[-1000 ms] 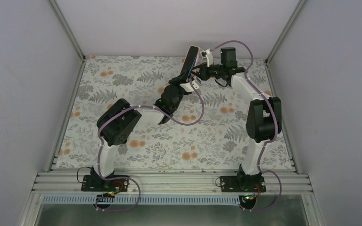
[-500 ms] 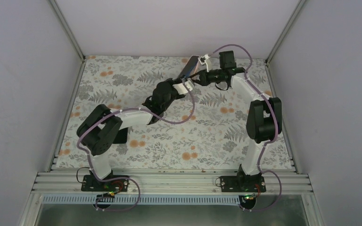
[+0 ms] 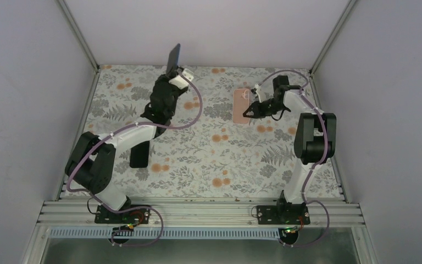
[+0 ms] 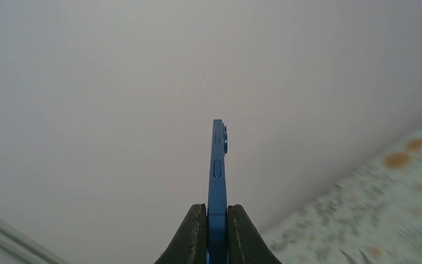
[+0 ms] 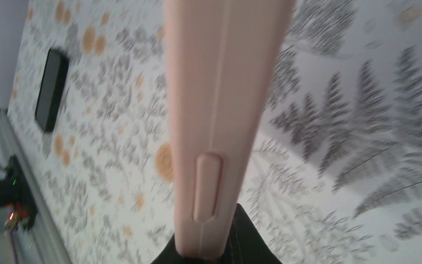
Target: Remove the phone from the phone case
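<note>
My left gripper [image 3: 171, 73] is shut on the blue phone [image 3: 173, 57] and holds it up edge-on at the far left of the table. In the left wrist view the phone [image 4: 217, 170] stands upright between the two dark fingers [image 4: 193, 231]. My right gripper [image 3: 251, 110] is shut on the pink phone case [image 3: 242, 105], which sits low over the table just right of the middle. In the right wrist view the case [image 5: 220, 110] fills the middle, its side button showing. The phone and the case are well apart.
A black rectangular object [image 3: 138, 155] lies on the floral table cover near the left arm; it also shows in the right wrist view [image 5: 51, 88]. Grey walls [image 3: 198, 27] close in the back and sides. A metal rail [image 3: 198, 212] runs along the near edge.
The phone has come out of the case. My left gripper has swung left and back with the phone. My right gripper has drawn right and down with the pink case.
</note>
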You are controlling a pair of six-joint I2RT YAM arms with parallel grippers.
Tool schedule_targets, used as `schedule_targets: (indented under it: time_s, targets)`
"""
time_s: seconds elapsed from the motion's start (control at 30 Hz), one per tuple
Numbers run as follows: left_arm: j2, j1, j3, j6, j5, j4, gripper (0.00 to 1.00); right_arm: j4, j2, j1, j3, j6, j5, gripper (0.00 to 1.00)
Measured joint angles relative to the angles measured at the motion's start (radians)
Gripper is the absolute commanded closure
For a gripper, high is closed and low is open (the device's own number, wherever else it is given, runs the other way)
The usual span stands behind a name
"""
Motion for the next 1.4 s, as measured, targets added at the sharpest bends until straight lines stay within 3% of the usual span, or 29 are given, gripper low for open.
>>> schedule_targets:
  time_s: [0.3,0.47,0.6,0.67,0.7,0.73,0.87,0.93,1.03,1.13,1.27,1.37,1.4]
  targets:
    - [-0.016,-0.172,-0.152,0.056,-0.125,-0.303,0.98,-0.298,0.004,0.005,-0.106,-0.272,-0.077,0.97]
    - [-0.016,-0.301,-0.261,0.057,-0.216,-0.507,0.98,-0.392,0.008,0.005,-0.206,-0.352,-0.067,0.97]
    - [0.021,-0.371,-0.278,0.057,-0.28,-0.552,0.96,-0.416,0.034,0.005,-0.198,-0.389,-0.068,0.96]
    - [0.048,-0.408,-0.279,0.057,-0.315,-0.558,0.78,-0.422,0.049,0.005,-0.198,-0.398,-0.067,0.97]
    - [0.06,-0.425,-0.279,0.058,-0.328,-0.559,0.59,-0.423,0.058,0.005,-0.199,-0.401,-0.067,0.96]
    - [0.07,-0.442,-0.279,0.058,-0.336,-0.562,0.43,-0.422,0.068,0.005,-0.2,-0.404,-0.066,0.92]
    - [0.082,-0.509,-0.283,0.05,-0.323,-0.592,0.19,-0.409,0.104,0.005,-0.22,-0.402,-0.048,0.69]
    - [0.082,-0.535,-0.283,0.043,-0.302,-0.617,0.01,-0.401,0.11,0.004,-0.233,-0.396,-0.037,0.42]
    - [0.071,-0.566,-0.278,0.017,-0.248,-0.682,0.0,-0.399,0.108,-0.001,-0.234,-0.393,-0.026,0.02]
    - [0.034,-0.586,-0.252,-0.017,-0.173,-0.784,0.0,-0.434,0.083,-0.007,-0.219,-0.394,-0.026,0.0]
    - [-0.088,-0.576,-0.152,-0.043,-0.005,-0.93,0.0,-0.418,0.023,-0.006,-0.132,-0.382,0.106,0.0]
    - [-0.18,-0.489,-0.04,-0.037,0.106,-0.986,0.01,-0.394,-0.026,0.023,-0.011,-0.378,0.198,0.0]
    - [-0.201,-0.435,0.001,-0.032,0.143,-0.993,0.07,-0.379,-0.047,0.048,0.024,-0.379,0.226,0.0]
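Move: The left hand holds the phone high; the free patch of table it will go to lies about 12 cm back, 7 cm to the right and 31 cm below. From this hand the black slab is some 19 cm back and 13 cm to the left, also 31 cm down, and the pink case 2 cm back, 26 cm right and 22 cm below. The right hand has the case; its spot is about 13 cm back, 4 cm left and 10 cm down, and the phone's spot 7 cm back and 23 cm left at that same level. The left hand swoops the phone down some 25 cm and back towards the bare patch between the black slab and the case's spot, drifting right and rolling about 45 degrees left side up as its tip dips, then opens wide low over the table, eases farther back and right, and climbs clear. The right hand draws the case back about 15 cm while sinking roughly 7 cm and tipping, opens to let go of it on the table, then lifts off forward, a little to the right. ##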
